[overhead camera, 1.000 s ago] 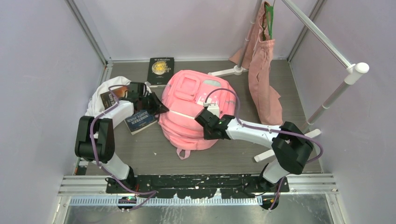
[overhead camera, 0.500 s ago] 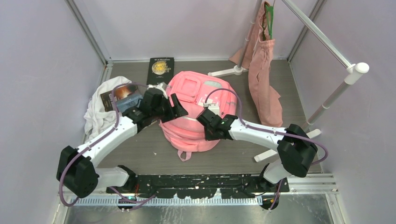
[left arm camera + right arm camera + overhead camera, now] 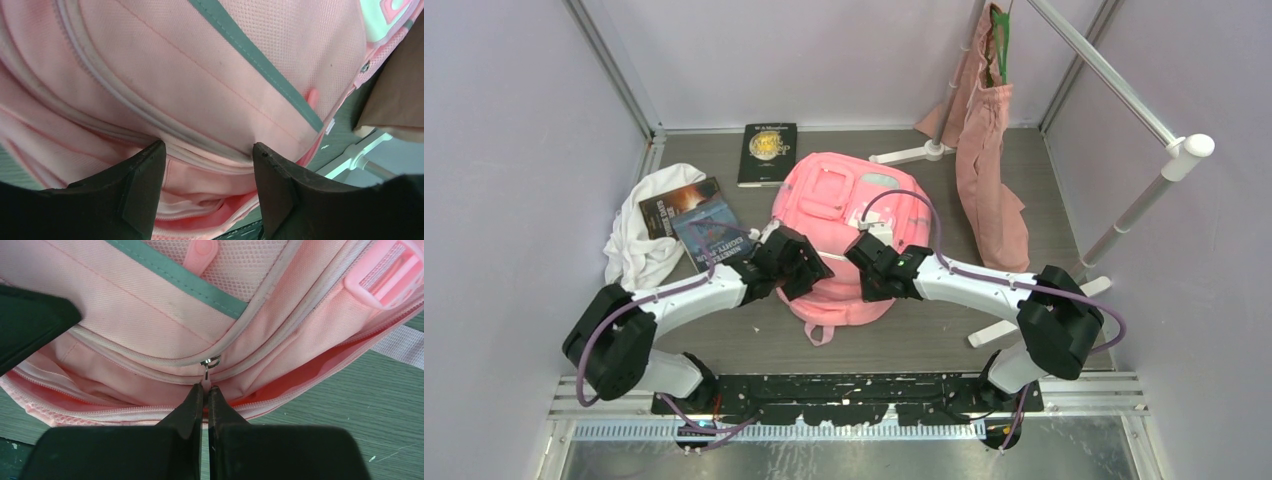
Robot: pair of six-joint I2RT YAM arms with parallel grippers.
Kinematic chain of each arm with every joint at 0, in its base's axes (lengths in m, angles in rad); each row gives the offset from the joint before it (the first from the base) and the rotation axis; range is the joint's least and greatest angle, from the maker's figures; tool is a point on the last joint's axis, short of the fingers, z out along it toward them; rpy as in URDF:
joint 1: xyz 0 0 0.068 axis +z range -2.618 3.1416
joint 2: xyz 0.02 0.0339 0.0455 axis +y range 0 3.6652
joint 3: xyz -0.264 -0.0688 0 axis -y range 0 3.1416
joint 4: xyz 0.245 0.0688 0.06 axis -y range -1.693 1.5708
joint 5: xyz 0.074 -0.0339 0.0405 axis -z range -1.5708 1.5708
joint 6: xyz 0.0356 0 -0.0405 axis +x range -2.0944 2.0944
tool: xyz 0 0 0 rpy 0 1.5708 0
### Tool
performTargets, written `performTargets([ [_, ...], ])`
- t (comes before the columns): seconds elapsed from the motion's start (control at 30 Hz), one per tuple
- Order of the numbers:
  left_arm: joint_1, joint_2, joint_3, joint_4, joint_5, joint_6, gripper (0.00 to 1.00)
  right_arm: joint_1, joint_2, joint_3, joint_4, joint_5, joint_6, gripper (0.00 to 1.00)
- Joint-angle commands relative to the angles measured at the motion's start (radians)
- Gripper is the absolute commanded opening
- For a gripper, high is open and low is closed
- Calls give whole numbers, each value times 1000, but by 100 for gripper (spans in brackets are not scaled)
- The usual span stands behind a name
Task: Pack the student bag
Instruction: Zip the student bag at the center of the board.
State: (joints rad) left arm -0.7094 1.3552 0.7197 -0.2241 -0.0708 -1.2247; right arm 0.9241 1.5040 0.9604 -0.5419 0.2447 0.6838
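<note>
The pink student bag (image 3: 834, 195) lies flat in the middle of the table, its main zip partly undone along the near edge. My right gripper (image 3: 871, 280) is shut on the bag's small zipper pull (image 3: 205, 382), with the fingertips pinched together just below the slider (image 3: 212, 361). The left gripper (image 3: 809, 275) hangs open over the bag's near left edge. In the left wrist view its two fingertips (image 3: 152, 155) straddle the gaping zip opening (image 3: 210, 200), with only bag fabric between them and no grip on it.
Two books (image 3: 694, 215) lie on and beside a white cloth (image 3: 634, 250) at the left. A black book (image 3: 768, 152) lies at the back. A dusty-pink garment (image 3: 989, 170) hangs from a white rack (image 3: 1124, 95) at the right.
The left gripper left the bag's left edge, opened, and swung right to the bag's near edge. The right gripper stayed shut on the zipper pull.
</note>
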Motion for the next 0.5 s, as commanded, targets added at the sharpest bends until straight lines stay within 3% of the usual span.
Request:
performTargets([
  [0.0, -4, 104, 37, 154, -3, -73, 63, 15, -12, 32, 57, -34, -20, 1],
  [0.13, -4, 147, 64, 180, -4, -57, 46, 19, -28, 19, 19, -9, -52, 1],
  [0.3, 6, 139, 115, 148, -14, 5, 1, 18, -45, 11, -50, 60, -94, 1],
  [0.47, 21, 90, 116, 107, 15, 34, 0, 12, -47, 6, -78, 96, -105, 1],
])
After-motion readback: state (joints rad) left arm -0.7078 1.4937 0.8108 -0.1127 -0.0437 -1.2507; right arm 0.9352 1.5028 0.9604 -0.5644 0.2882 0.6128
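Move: The left hand, fingers wide open, hangs just short of the student bag's piped zip seam, with the bit it goes for about 2 cm ahead, 2 cm to its right and 2 cm below. The zip pull is some 9 cm to its right and 2 cm back, and the blue book about 7 cm ahead, 20 cm to its left and 6 cm lower. The right hand already holds that zip pull; the seam bit lies roughly 7 cm left of it and 4 cm ahead, level. The left fingers close from wide open to nearly shut, pinching the piped seam to the left of the zip pull. That hand gets there by travelling about 4 cm diagonally forward and right over the bag, dipping slightly and coming up about a centimetre once shut. The right hand keeps its pinch on the zip pull and all but stays put, easing only about 1 cm right. ##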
